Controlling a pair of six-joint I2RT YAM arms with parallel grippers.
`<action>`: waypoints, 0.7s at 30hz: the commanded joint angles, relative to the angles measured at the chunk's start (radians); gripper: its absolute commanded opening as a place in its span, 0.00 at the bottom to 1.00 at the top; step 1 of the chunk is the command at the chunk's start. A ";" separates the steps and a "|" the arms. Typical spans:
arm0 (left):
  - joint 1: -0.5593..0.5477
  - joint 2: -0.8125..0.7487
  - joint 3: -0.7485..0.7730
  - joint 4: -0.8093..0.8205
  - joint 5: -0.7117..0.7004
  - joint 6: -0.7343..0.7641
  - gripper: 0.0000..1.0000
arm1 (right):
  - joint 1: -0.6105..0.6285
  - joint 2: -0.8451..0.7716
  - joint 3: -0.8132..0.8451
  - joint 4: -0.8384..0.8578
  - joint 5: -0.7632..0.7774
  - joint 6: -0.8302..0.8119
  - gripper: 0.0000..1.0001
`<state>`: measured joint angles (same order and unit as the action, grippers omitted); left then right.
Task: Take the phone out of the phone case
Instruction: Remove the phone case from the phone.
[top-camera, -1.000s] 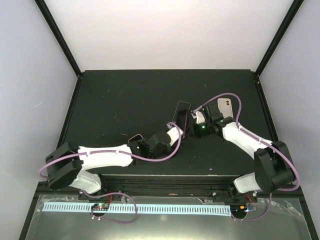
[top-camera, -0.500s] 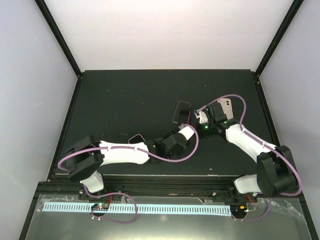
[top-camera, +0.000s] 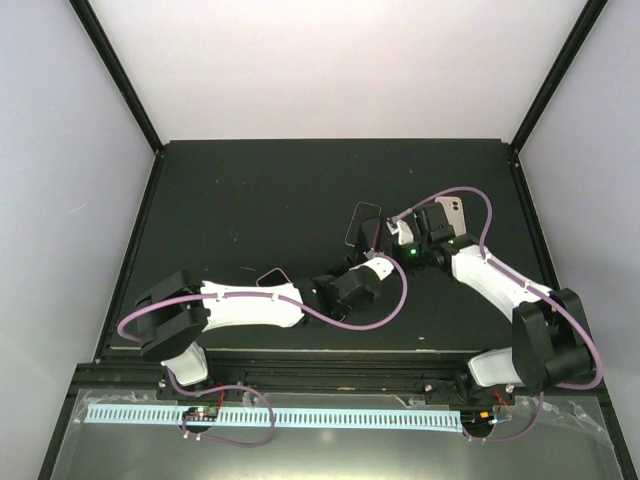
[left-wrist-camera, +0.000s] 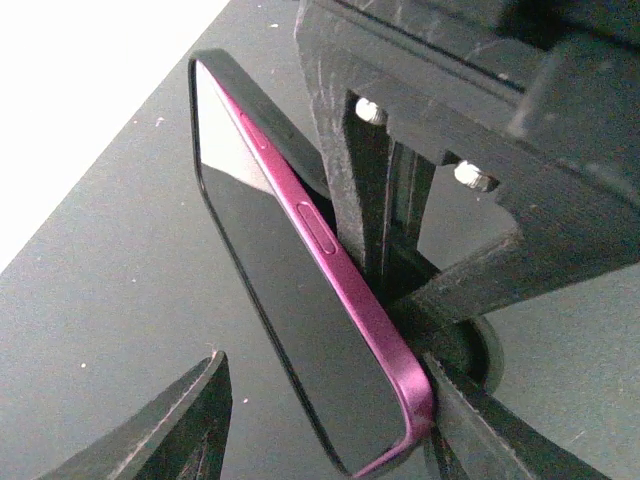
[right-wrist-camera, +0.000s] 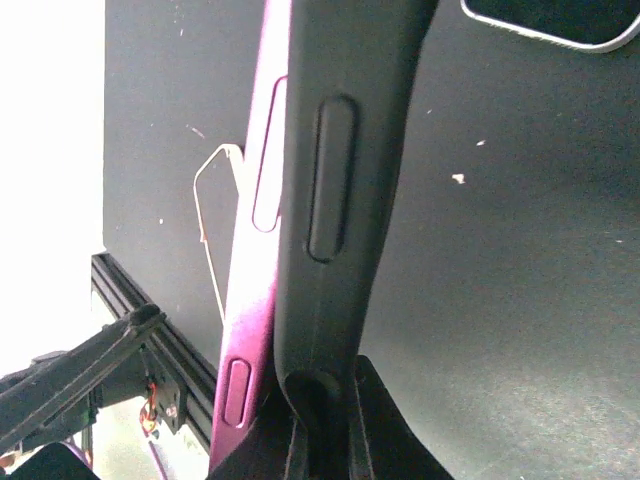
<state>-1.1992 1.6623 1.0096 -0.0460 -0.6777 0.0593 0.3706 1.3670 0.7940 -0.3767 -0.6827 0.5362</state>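
The phone (top-camera: 362, 225) has a magenta frame and a dark screen (left-wrist-camera: 290, 300), and it is held on edge above the black table. Its magenta side (right-wrist-camera: 250, 300) stands partly peeled away from the dark grey phone case (right-wrist-camera: 340, 150), whose rim (left-wrist-camera: 290, 150) shows behind it. My right gripper (right-wrist-camera: 325, 425) is shut on the case's lower edge, to the right of the phone (top-camera: 392, 236). My left gripper (left-wrist-camera: 330, 400) reaches in from below (top-camera: 362, 262) and is open around the phone's lower end. One finger (left-wrist-camera: 480, 430) touches the phone's corner, and the other finger (left-wrist-camera: 190, 420) stands apart from it.
A white phone-like item (top-camera: 453, 214) lies behind the right gripper, and the rim (right-wrist-camera: 560, 25) of another, dark-faced phone shows in the right wrist view. A flat pink-rimmed item (top-camera: 270, 277) lies on the table near the left arm. The table's front rail (right-wrist-camera: 150, 350) runs close below.
The left arm has swung right and forward to the phone, and its jaws have narrowed around the phone's lower end. The right gripper has shifted slightly while keeping hold of the case.
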 joint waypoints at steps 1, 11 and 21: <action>0.030 -0.043 -0.006 -0.035 -0.081 0.074 0.54 | 0.010 0.024 0.073 -0.102 -0.165 -0.073 0.01; 0.038 -0.062 -0.018 0.044 -0.155 0.211 0.41 | 0.010 -0.001 0.034 -0.066 -0.274 -0.045 0.01; 0.034 -0.127 -0.093 0.219 -0.245 0.316 0.23 | 0.010 -0.010 0.032 -0.072 -0.327 -0.026 0.01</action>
<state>-1.2072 1.5829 0.9329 0.0746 -0.7185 0.3065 0.3668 1.3788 0.8238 -0.3382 -0.8444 0.5339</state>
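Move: The phone, still in its black case along the upper part, stands on a slant over the table. Its middle is about 4 cm ahead of the left hand, 2 cm to the right and 4 cm higher, with its lower corner between that hand's open fingers. From the right hand, shut on the case's lower end, it is 1 cm ahead, 2 cm left and 4 cm up. The bare phone on the table lies some 9 cm ahead of the left hand, level sideways and 12 cm below. Upward go both hands together, about 2.5 cm, the right one also drifting some 2 cm left while it keeps its shut pinch on the case's lower end. The left hand tilts its fingertips up and rolls slightly, some 10 degrees in all, and closes from half open to about a quarter, one finger on each side of the phone's freed lower corner. ##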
